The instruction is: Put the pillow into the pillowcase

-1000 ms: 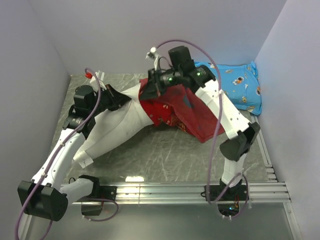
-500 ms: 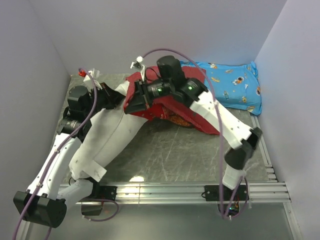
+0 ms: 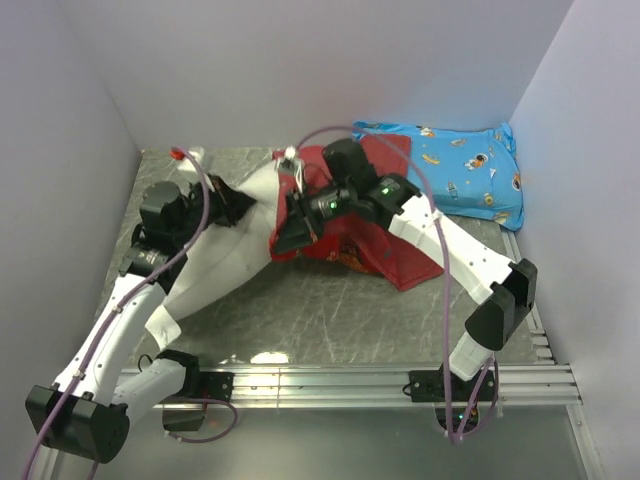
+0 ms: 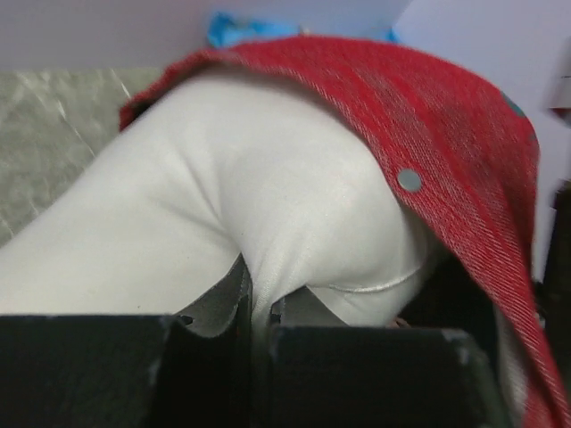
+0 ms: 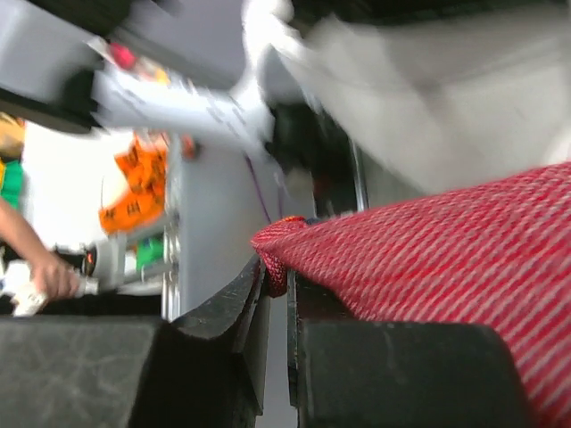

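The white pillow (image 3: 235,255) is held up slanted over the left middle of the table, its far end under the edge of the red pillowcase (image 3: 395,250). In the left wrist view the pillow (image 4: 223,232) bulges under the pillowcase (image 4: 446,152). My left gripper (image 3: 232,205) is shut on a fold of the pillow; in its own view (image 4: 257,308) the fabric is pinched between the jaws. My right gripper (image 3: 285,240) is shut on the pillowcase's hem; in its own view (image 5: 278,281) it holds the red edge (image 5: 428,250) over the pillow.
A blue cartoon-print pillow (image 3: 465,175) lies at the back right against the wall. White walls close in the left, back and right. An aluminium rail (image 3: 320,380) with both arm bases runs along the near edge.
My right gripper has carried the pillowcase's edge left, then down and nearer over the pillow. The pillow's near end has shifted slightly. My left gripper keeps its grip.
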Available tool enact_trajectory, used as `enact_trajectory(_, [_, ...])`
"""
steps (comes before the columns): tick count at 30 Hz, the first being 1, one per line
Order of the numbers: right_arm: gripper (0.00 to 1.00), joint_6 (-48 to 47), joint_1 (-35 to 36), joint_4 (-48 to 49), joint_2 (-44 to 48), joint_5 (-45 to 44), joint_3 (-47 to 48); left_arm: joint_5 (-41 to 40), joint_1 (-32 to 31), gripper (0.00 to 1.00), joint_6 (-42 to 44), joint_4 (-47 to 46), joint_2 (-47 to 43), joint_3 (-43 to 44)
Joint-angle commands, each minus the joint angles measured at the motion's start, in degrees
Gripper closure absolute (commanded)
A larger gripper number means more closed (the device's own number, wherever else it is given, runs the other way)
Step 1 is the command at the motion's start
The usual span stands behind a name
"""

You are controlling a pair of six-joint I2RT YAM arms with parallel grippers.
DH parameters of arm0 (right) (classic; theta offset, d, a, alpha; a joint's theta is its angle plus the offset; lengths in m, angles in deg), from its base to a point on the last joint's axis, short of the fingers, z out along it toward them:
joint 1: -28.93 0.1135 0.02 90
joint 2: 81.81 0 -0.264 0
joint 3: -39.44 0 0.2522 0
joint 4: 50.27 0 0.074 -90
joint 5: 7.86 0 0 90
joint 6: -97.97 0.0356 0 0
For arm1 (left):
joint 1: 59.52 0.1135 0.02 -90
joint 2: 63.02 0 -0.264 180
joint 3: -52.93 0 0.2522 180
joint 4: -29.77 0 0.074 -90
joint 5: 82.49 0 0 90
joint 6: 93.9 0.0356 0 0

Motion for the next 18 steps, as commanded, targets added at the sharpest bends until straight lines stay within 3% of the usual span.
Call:
enact_trajectory(1, [0.89, -7.3, 1.9, -5.4, 3.2, 1.6, -6.9, 12.6, -1.3, 1.00, 11.5, -5.8, -3.8, -5.8])
enact_trajectory(3, [0.71, -5.3, 2.5, -3.3, 6.6, 3.0, -13.4, 21.5, -1.6, 1.00, 19.9, -0.1, -5.4, -9.0])
enact_trajectory(5, [0.51, -4.1, 0.5, -5.4, 8.6, 3.1, -13.9, 26.9, -2.0, 1.00, 25.5, 9.1, -7.7, -12.4])
enact_trajectory(6, [0.47, -3.8, -0.7, -6.4, 10.4, 4.0, -13.0, 29.3, -2.4, 1.00, 33.2, 12.8, -8.3, -12.9])
enact_trajectory(8, [0.30, -4.8, -3.3, -12.6, 10.9, 5.4, -5.2, 34.3, -4.3, 0.89, 39.2, 23.5, -9.4, -12.8])
enact_trajectory(9, [0.24, -5.7, -6.6, -15.2, 9.7, 7.3, -1.5, 35.1, -5.1, 0.70, 45.3, 26.9, -9.4, -10.8])
enact_trajectory(11, [0.21, -9.2, -9.6, -23.1, 7.2, 4.7, 10.6, 36.3, -6.6, 0.40, 49.3, 35.5, -8.4, -7.6])
enact_trajectory(12, [0.21, -10.3, -12.1, -24.8, 4.4, 3.5, 13.8, 36.5, -6.8, 0.20, 50.3, 37.3, -7.8, -4.2])
enact_trajectory(14, [0.21, -13.4, -13.9, -25.8, 1.5, -8.1, 19.1, 36.0, -6.8, 0.14, 49.4, 39.3, -4.8, -0.2])
enact_trajectory(15, [0.22, -14.0, -14.5, -25.1, -1.6, -11.8, 19.9, 35.1, -6.6, 0.04, 46.8, 40.0, -3.6, 4.3])
enact_trajectory(16, [0.22, -14.3, -15.0, -24.6, -3.6, -19.2, 21.1, 33.7, -6.5, 0.04, 45.1, 39.6, -1.3, 6.5])
enact_trajectory(18, [0.22, -15.9, -14.9, -25.3, -11.7, -23.6, 27.3, 29.9, -4.0, 0.01, 40.0, 36.0, 0.5, 11.1])
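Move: Pinched already in the left fingers is the pillow's cloth, with the pillow's middle about 5 cm to the left, 10 cm back and 13 cm below. The mouth of the pillowcase, around the pillow's end, centres some 8 cm right of the left hand, about level. The right hand still holds the mouth's near edge, its centre about 8 cm ahead; the pillowcase body hangs roughly 16 cm right, 4 cm ahead and 10 cm below the right hand. Swinging quickly down some 13 cm and back about 15, the left hand carries the pillow's end towards the table, turning about 45 degrees clockwise, opens wide to let go, then rises 7 cm. The right hand drops about 9 cm, its fingers opening to free the rim, then sweeps up some 17 cm and forward about 13, drifting right over the pillowcase. ##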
